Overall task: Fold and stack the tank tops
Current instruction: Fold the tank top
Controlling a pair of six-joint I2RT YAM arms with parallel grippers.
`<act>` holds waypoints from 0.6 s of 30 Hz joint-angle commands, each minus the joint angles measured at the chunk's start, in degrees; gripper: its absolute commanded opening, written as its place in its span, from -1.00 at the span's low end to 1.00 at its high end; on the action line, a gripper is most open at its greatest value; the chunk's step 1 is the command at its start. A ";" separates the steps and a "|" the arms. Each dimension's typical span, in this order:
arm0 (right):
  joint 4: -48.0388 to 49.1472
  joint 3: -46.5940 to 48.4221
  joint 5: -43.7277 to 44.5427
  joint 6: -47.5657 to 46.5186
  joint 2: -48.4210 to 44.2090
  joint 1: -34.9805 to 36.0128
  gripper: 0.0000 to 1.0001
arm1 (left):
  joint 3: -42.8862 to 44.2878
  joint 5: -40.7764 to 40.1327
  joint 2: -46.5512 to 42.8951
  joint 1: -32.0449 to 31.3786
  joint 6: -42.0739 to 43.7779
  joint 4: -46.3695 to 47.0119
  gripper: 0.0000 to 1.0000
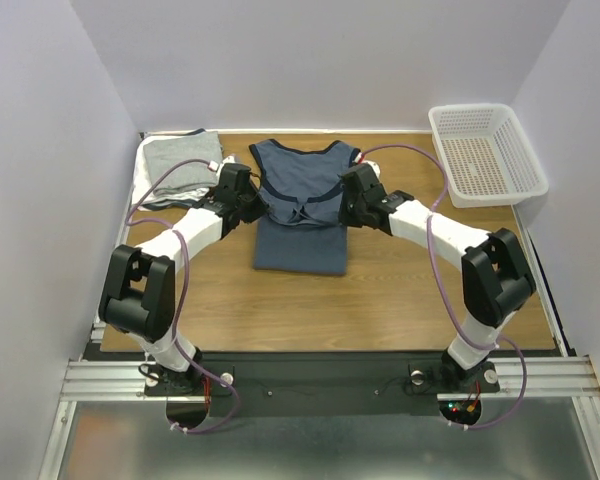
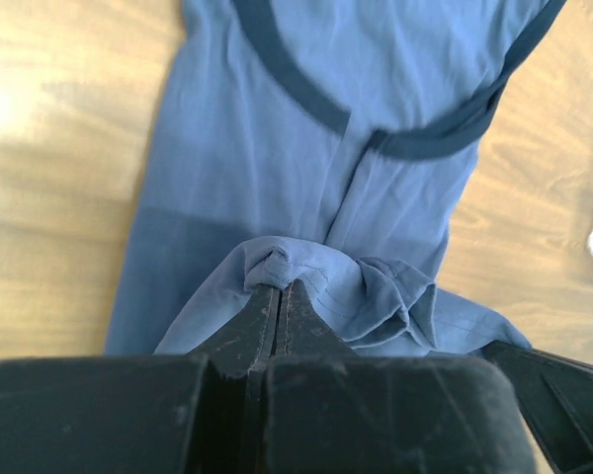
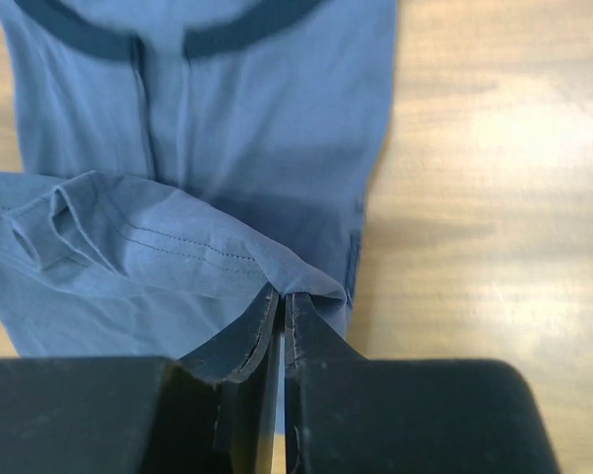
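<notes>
A slate-blue tank top (image 1: pixel 300 205) with navy trim lies on the wooden table, neck end far. My left gripper (image 1: pixel 252 203) is shut on its bottom hem at the left side; the bunched hem (image 2: pixel 316 286) shows at the fingertips in the left wrist view. My right gripper (image 1: pixel 348 203) is shut on the hem at the right side, where the stitched hem edge (image 3: pixel 227 257) drapes over the fingertips. Both hold the hem lifted above the shirt's middle. A folded light grey tank top (image 1: pixel 180 165) lies at the far left.
A white perforated plastic basket (image 1: pixel 486 152) stands at the far right corner. White walls close in the table on three sides. Bare wood (image 1: pixel 310 310) lies between the shirt and the arm bases.
</notes>
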 commanded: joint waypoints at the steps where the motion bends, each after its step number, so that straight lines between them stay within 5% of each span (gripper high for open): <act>1: 4.38 4.74 -1.02 -1.54 2.50 -1.46 -0.98 | 4.83 1.55 2.32 1.46 1.40 3.73 -1.00; 8: 5.00 10.19 -2.16 -1.90 9.45 -4.09 -0.99 | 9.31 2.52 10.41 3.13 1.49 5.49 -1.00; 11: 5.00 12.21 -2.87 -2.16 12.35 -5.24 -0.74 | 10.19 4.36 13.41 3.92 1.49 7.25 -1.00; 15: 5.09 14.58 -3.66 -2.68 13.67 -6.29 -0.12 | 9.58 5.16 12.89 4.62 0.88 10.06 -0.15; 18: 5.00 16.25 -3.40 -3.65 13.58 -6.38 0.27 | 9.67 4.19 10.52 5.06 1.14 10.77 0.10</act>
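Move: Each hand holds a bottom corner of the tank top above the cloth, heading for the shoulder on its own side. The left shoulder is some 13 cm straight ahead of the left hand and 6 cm below; the right shoulder lies about 15 cm straight ahead of the right hand and 4 cm below. The folded stack is roughly 18 cm to the left of the left hand and 8 cm farther out, the white basket some 31 cm to the right of the right hand and 14 cm ahead. Forward together, level at first, then sinking, the two hands carry the pinched hem corners about 6 to 7 cm towards the shoulders and lower them 3 to 5 cm onto the upper part of the tank top. As the descent ends, both grippers open to roughly half and let go of the corners, the wrists keeping their attitude. ##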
